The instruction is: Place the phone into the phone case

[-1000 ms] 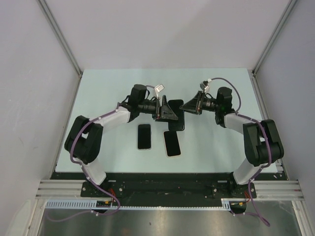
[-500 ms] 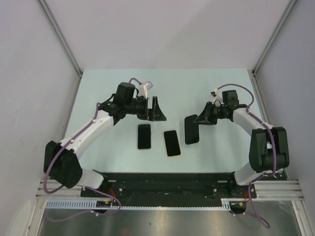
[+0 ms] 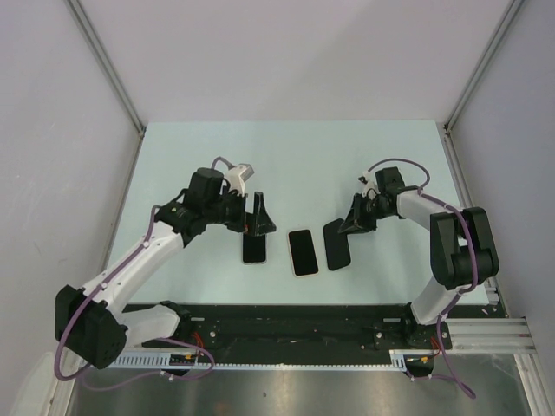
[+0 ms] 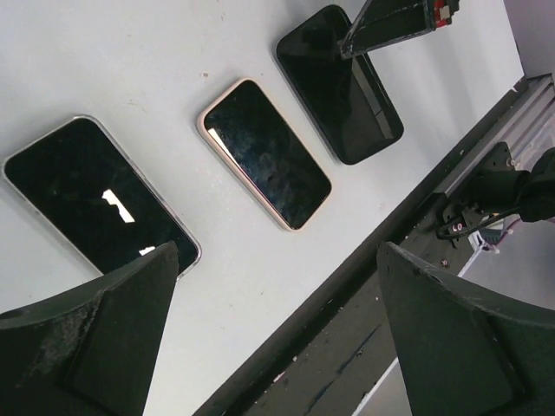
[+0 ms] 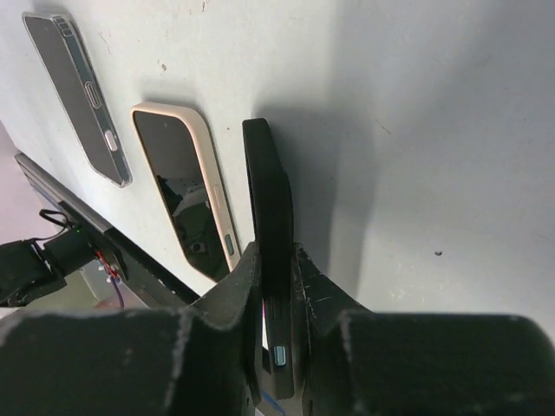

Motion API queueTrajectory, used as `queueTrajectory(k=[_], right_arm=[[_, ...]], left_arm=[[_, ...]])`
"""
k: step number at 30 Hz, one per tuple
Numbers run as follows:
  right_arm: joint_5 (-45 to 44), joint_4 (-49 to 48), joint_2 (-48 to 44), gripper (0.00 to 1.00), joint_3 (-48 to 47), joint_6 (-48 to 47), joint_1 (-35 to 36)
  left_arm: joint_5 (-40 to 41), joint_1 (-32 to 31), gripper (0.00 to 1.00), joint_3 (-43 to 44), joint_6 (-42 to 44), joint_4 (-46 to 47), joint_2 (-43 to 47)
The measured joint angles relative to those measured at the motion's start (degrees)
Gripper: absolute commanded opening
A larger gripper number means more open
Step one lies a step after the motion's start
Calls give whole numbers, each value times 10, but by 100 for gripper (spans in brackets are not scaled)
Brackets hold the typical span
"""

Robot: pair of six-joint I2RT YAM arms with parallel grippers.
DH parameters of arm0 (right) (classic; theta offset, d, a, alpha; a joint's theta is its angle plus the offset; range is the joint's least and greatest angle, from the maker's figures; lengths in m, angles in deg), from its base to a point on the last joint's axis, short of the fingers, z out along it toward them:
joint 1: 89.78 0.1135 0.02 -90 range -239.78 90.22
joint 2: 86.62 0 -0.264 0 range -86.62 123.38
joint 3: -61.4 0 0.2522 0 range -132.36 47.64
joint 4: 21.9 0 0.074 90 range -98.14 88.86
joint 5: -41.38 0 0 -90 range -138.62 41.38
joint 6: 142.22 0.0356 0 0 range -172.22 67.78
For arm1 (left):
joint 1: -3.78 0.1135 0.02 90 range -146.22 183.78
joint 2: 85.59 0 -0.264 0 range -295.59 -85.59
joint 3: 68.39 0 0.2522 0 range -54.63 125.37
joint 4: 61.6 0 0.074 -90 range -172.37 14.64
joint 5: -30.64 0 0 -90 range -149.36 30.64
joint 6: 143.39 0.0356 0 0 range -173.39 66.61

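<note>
My right gripper (image 3: 353, 223) is shut on the far end of a black phone-shaped slab (image 3: 335, 246) with a glossy face and a rubbery edge; I cannot tell whether it is the phone, the case or both. In the right wrist view the fingers (image 5: 276, 269) pinch its thin edge (image 5: 267, 186), and it looks tilted, low end on the table. A beige-rimmed phone (image 3: 302, 252) lies flat just left of it. A clear-rimmed phone (image 3: 253, 246) lies further left. My left gripper (image 3: 259, 216) is open and empty, above that phone's far end.
The pale green table (image 3: 286, 156) ends at a black rail (image 3: 295, 312) just near the phones. The left wrist view shows both flat phones (image 4: 95, 204) (image 4: 264, 152), the black slab (image 4: 342, 91) and the rail (image 4: 390, 260). Grey walls stand on three sides.
My left gripper drew back left and nearer. My right gripper carried the slab down and nearer, setting it beside the beige-rimmed phone.
</note>
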Motion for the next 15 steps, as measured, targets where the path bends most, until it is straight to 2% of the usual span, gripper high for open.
queueTrajectory(k=[1, 2, 6, 7, 9, 15], right_arm=[[0, -3, 0, 27, 2, 0, -1], [0, -4, 0, 30, 3, 0, -2], [-17, -14, 5, 37, 9, 3, -4], [-21, -16, 7, 42, 11, 3, -6], [-28, -17, 12, 44, 13, 5, -12], [-38, -15, 12, 61, 15, 12, -36]], left_arm=[[3, 0, 100, -1, 1, 0, 8], [7, 0, 100, -1, 2, 0, 16], [16, 0, 100, -1, 5, 4, 47], [18, 0, 100, -1, 5, 5, 52], [25, 0, 100, -1, 5, 7, 62], [38, 0, 100, -8, 7, 7, 83]])
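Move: Pinched by its right long edge, the black-cased phone stands tilted on its side in the right fingers, its middle some 4 cm back, 4 cm left and 2 cm below the hand. From that hand the pink-rimmed phone lies about 14 cm left and 7 cm back, and the clear-cased phone 28 cm left and 6 cm back, both some 3 cm lower. From the empty left hand the black-cased phone is about 22 cm right, 1 cm ahead and 15 cm down. Opening the right fingers to about half, the right hand lets go of the black-cased phone's long edge while it sinks roughly 2 cm and draws some 3 cm to the right, away from the other phones, with a small drift forward. Wide open and empty, the left hand rises 3.5 cm and tips its fingers up by about 10 degrees. ##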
